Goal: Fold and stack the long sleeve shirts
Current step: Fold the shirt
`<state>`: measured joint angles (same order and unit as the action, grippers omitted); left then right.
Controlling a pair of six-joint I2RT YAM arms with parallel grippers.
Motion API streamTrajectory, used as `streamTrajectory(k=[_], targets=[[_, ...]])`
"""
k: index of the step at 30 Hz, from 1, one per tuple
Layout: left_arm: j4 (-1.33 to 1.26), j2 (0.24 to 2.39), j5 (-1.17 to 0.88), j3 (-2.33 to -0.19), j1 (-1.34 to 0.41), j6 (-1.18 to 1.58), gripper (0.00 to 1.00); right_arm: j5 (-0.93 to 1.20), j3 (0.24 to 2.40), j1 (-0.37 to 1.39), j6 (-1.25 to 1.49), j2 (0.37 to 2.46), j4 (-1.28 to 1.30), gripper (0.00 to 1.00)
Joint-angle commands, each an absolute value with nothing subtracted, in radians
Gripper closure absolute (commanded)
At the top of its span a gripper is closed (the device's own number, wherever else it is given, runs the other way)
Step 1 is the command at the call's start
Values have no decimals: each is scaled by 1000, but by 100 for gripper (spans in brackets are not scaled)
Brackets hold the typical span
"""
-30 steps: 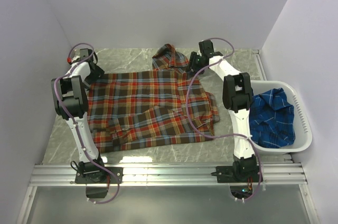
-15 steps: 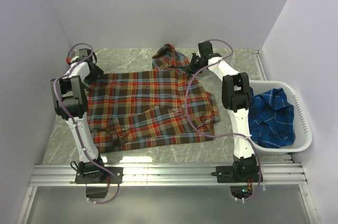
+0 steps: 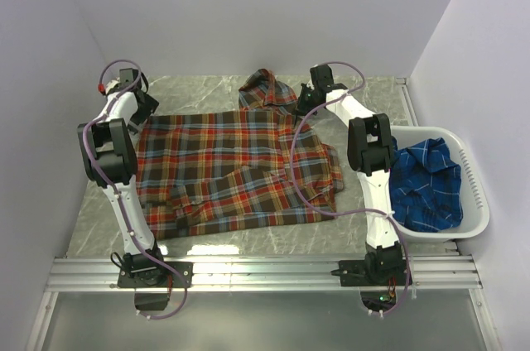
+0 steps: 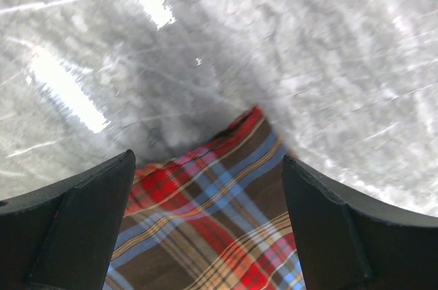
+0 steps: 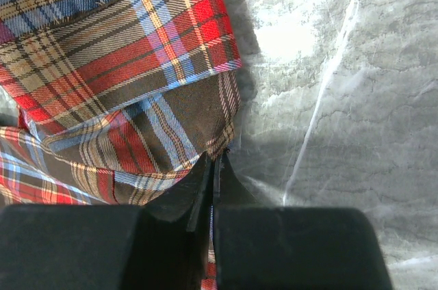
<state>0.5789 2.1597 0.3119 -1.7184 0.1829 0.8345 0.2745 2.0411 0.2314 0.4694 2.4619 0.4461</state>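
Observation:
The red-orange plaid long sleeve shirt (image 3: 232, 169) lies spread flat on the marble table, a sleeve bunched at the far side (image 3: 267, 90). My right gripper (image 3: 301, 103) (image 5: 215, 156) is shut on that shirt's far right edge (image 5: 137, 50), with a strip of plaid pinched between the fingers. My left gripper (image 3: 142, 112) (image 4: 207, 160) is open just above the shirt's far left corner (image 4: 212, 221), one finger on each side of it. The blue plaid shirt (image 3: 426, 185) lies crumpled in the basket.
The white plastic basket (image 3: 474, 177) stands at the right edge of the table, beside the right arm. Walls close in on the left, back and right. Bare marble (image 3: 199, 90) shows behind the shirt, and the metal rail (image 3: 265, 272) runs along the near edge.
The right gripper has closed onto the red shirt's edge. The left wrist has shifted slightly up and toward the far side and stays open.

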Motion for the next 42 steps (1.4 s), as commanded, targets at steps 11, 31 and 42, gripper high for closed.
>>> streamTrajectory(k=[11,31,42], targets=[[563,2270,305,-1816,181,802,17,255,2014,244,428,2448,419,100],[592,2332,333,-1819,164,709,76,235,2025,245,403,2436,446,100],[601,2271,316,-1741,161,669,100,210,1973,247,373,2382,466,100]])
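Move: The shirt's far left corner lies just ahead of the open left hand, about 2 cm forward and 3 cm below it. The turned-up sleeve beyond the shirt is some 41 cm to this hand's right and 11 cm farther out; the end of the sleeve folded across the shirt is roughly 19 cm right and 27 cm back. From the right hand, already shut on the far right shoulder, the corner is about 50 cm to the left and 3 cm back, at its own height. Down about 3 cm and forward some 2 cm, the left hand settles on the shirt's far left corner, turning only slightly clockwise. Its wide-open fingers then draw fully shut, pinching the very tip of the cloth at the table. The right hand stays in place and keeps its pinch on the far right shoulder. ##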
